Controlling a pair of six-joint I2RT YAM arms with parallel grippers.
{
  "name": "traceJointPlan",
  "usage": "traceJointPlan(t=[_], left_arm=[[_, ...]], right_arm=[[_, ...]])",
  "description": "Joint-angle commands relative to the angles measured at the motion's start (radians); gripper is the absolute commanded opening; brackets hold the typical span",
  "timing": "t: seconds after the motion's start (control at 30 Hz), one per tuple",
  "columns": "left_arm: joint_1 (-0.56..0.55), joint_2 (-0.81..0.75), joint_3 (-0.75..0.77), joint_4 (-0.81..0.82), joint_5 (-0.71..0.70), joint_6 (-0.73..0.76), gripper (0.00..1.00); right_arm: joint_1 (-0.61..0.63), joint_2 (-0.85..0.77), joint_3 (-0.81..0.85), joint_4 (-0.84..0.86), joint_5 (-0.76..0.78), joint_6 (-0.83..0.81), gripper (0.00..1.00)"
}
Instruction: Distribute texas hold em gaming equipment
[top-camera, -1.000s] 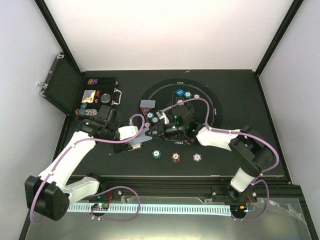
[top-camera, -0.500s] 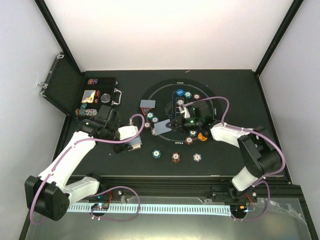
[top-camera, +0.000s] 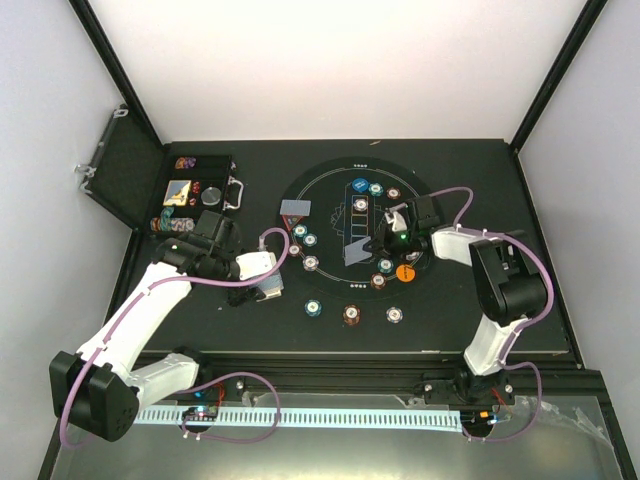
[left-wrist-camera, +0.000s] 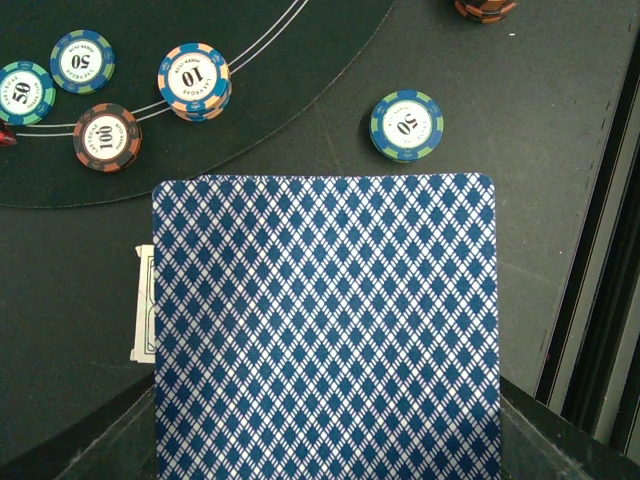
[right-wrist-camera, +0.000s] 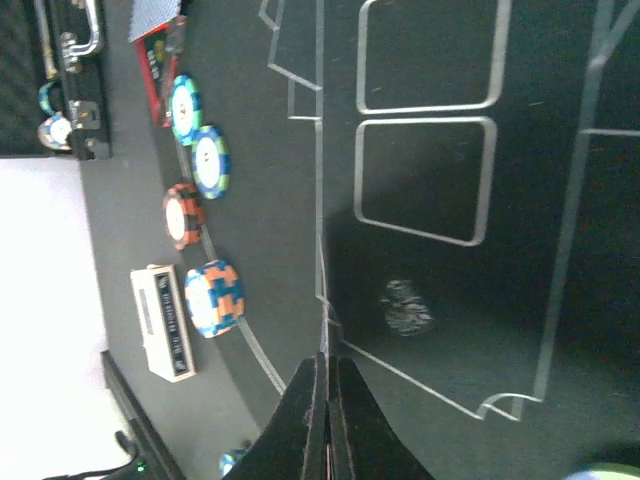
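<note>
My left gripper (top-camera: 268, 286) is shut on a deck of playing cards (left-wrist-camera: 325, 320). The deck's blue diamond back fills the left wrist view and hides the fingers. It hovers just off the mat's left rim, near a teal 50 chip (left-wrist-camera: 406, 125) and a 10 chip (left-wrist-camera: 194, 78). My right gripper (top-camera: 374, 245) is shut on a single card (top-camera: 355, 251), held over the printed boxes in the middle of the round mat (top-camera: 330, 175). In the right wrist view that card (right-wrist-camera: 321, 200) shows edge-on, running up from the closed jaws of the right gripper (right-wrist-camera: 327, 362).
The open black case (top-camera: 128, 180) with more chips stands at the far left. A small card pile (top-camera: 295, 209), an orange button (top-camera: 405, 271), a blue button (top-camera: 360, 186) and several chips lie on the mat. Three chips (top-camera: 351, 315) sit in a row near the front.
The right gripper has drawn the card away from the left gripper's deck and carried it right and back, over the mat's middle. The left arm has stayed put.
</note>
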Motion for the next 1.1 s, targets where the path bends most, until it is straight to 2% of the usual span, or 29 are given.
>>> traceJointPlan(t=[0.0, 0.2, 0.4, 0.5, 0.67, 0.83, 0.93, 1.07], left_arm=[[0.005, -0.014, 0.025, -0.002, -0.006, 0.006, 0.01], [0.005, -0.011, 0.025, -0.002, 0.001, 0.006, 0.02], [0.005, -0.011, 0.028, -0.005, 0.0, 0.008, 0.01], [0.005, -0.011, 0.028, -0.007, 0.0, 0.009, 0.02], [0.005, -0.008, 0.029, -0.002, 0.008, 0.005, 0.02], [0.005, -0.003, 0.03, 0.007, 0.015, -0.003, 0.02], [0.005, 0.0, 0.033, 0.007, 0.019, -0.01, 0.02], [0.005, 0.001, 0.034, 0.008, 0.019, -0.011, 0.02]], right_arm=[[-0.029, 0.016, 0.034, -0.117, 0.077, -0.107, 0.01], [-0.032, 0.01, 0.034, -0.182, 0.136, -0.15, 0.03], [-0.032, -0.056, 0.079, -0.291, 0.276, -0.188, 0.27], [-0.031, -0.1, 0.102, -0.332, 0.326, -0.2, 0.35], [0.0, -0.167, 0.117, -0.352, 0.335, -0.179, 0.43], [0.14, -0.223, 0.092, -0.211, 0.184, -0.05, 0.56], [0.248, -0.234, 0.069, -0.047, 0.075, 0.078, 0.66], [0.374, -0.211, 0.05, 0.182, -0.009, 0.238, 0.74]])
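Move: The right hand holds one card pinched by its edge; the spot for it lies about 3 cm back and 2 cm to the hand's left, some 4 cm below. Beside the spot, the green-blue chip is about 6 cm back and 2 cm right of the hand, the orange disc about 7 cm back and 6 cm right. The deck in the left gripper is roughly 26 cm left, 10 cm back and 10 cm above. From the left hand that spot is some 27 cm right, 8 cm ahead, 13 cm below. The right hand draws the pinched card about 5 cm to the right and nearly 3 cm down to the mat just beyond the green-blue chip, tipping its fingers some 18 degrees more steeply downward and opening them partway through to let go. Still opening wide, it then climbs about 11 cm and sweeps left some 13 cm and back about 6 cm towards the deck, the wrist levelling off again, while the left hand stays still and keeps hold of the deck. ##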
